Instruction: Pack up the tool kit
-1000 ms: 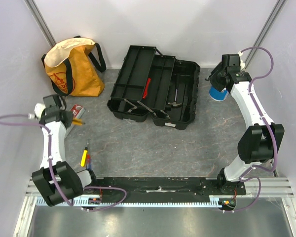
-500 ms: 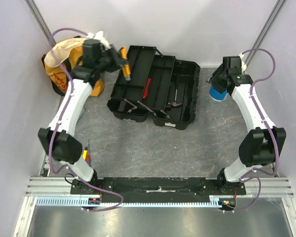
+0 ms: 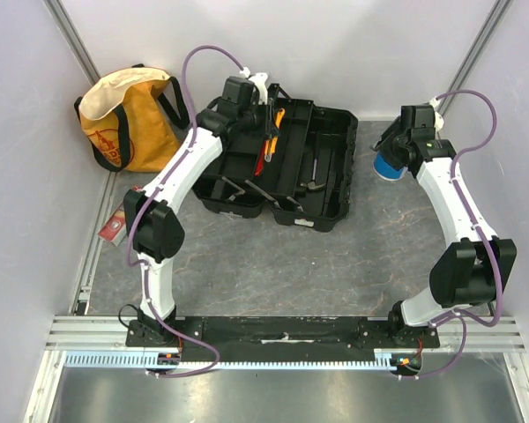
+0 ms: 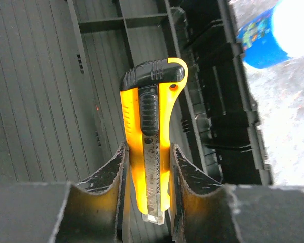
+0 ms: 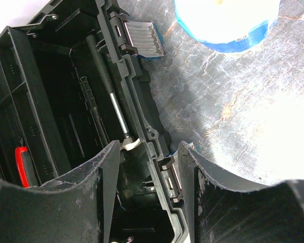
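The tool kit [image 3: 324,204] lies open on the table as a black toolbox with its trays folded out. My left gripper [image 3: 270,107] hangs over the ribbed trays [image 4: 45,101], shut on a yellow-orange utility knife [image 4: 153,126] by its blade end. The knife [image 3: 273,132] points away from the fingers. My right gripper [image 5: 147,152] stands open and holds nothing, just above the toolbox's right rim [image 5: 142,101]. In the top view that gripper [image 3: 395,145] is at the box's right side. A hammer [image 5: 113,98] lies in the bottom of the box, and a red tool [image 3: 263,159] in a tray.
A blue and white round container [image 3: 388,166] stands on the table right of the box, close under my right wrist. A yellow-orange fabric bag [image 3: 128,123] with black straps sits at the back left. A small red and white box [image 3: 113,227] lies at the left table edge.
My left arm swung from the near left of the table, past the bag, to above the toolbox trays, carrying the knife. The right arm barely moved.
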You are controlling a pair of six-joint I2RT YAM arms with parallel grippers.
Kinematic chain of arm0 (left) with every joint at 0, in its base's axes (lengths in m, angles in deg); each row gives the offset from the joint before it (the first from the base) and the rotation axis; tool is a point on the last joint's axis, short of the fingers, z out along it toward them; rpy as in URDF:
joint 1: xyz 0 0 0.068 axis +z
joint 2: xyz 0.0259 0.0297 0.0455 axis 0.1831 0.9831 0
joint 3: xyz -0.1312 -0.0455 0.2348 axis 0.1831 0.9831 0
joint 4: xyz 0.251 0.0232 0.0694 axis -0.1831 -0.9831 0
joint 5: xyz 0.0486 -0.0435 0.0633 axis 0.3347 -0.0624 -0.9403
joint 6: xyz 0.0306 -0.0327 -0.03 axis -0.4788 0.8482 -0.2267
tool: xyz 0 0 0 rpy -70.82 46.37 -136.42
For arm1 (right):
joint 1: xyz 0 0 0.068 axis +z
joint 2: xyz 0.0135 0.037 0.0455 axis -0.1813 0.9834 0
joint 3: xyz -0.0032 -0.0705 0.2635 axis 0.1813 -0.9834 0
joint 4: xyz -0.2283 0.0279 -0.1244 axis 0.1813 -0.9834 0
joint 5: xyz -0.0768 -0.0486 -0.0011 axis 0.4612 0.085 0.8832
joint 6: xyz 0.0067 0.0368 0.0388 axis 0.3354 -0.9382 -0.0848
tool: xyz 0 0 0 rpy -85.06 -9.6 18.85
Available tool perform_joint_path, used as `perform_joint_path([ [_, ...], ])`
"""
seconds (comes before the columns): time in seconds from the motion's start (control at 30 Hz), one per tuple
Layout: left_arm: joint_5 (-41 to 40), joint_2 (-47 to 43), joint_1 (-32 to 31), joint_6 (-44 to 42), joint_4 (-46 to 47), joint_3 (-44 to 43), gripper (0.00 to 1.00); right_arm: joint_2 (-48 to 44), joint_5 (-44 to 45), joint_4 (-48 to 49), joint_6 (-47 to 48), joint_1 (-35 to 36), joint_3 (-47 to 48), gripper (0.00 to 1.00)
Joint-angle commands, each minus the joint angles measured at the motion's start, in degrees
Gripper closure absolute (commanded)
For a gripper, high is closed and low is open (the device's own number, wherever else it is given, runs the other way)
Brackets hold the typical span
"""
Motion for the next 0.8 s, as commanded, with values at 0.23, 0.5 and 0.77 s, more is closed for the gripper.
perform_joint_path([
  [0.23, -15.83, 3.15, -4.68, -3.65, -3.93, -1.76, 0.98, -2.60, 0.15, 2.35, 0.60, -0.15, -2.12, 0.44],
  [0.5, -24.01, 4.81, -7.05, -3.12, -8.06, -1.49, 0.98, -2.25, -0.20, 2.61, 0.33, -0.24, -2.73, 0.44],
  [0.77, -26.56, 5.96, -7.93, -0.04, -9.91, 0.09, 0.91, -1.81, -0.64, 2.88, 0.25, -0.24, -2.91, 0.44],
])
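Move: My left hand already holds the yellow utility knife over the open toolbox. The free strip of the middle tray it is going to lies about 13 cm below, some 2 cm back and 1 cm to the right. In the same tray the red tool lies about 3 cm to my left and 2 cm ahead. The hammer on the box floor is some 12 cm right, 2 cm ahead and 22 cm down. From my right hand that strip is about 30 cm left, 2 cm ahead and 10 cm below. I lower the knife with my left hand towards the middle tray, about 7 cm down, quickly at first, then almost pausing before sinking on. As I go I roll the hand some 20 degrees so its left side rises, with a slight counter-clockwise turn, bringing the knife over the strip just right of the red tool. My fingers keep their grip. ##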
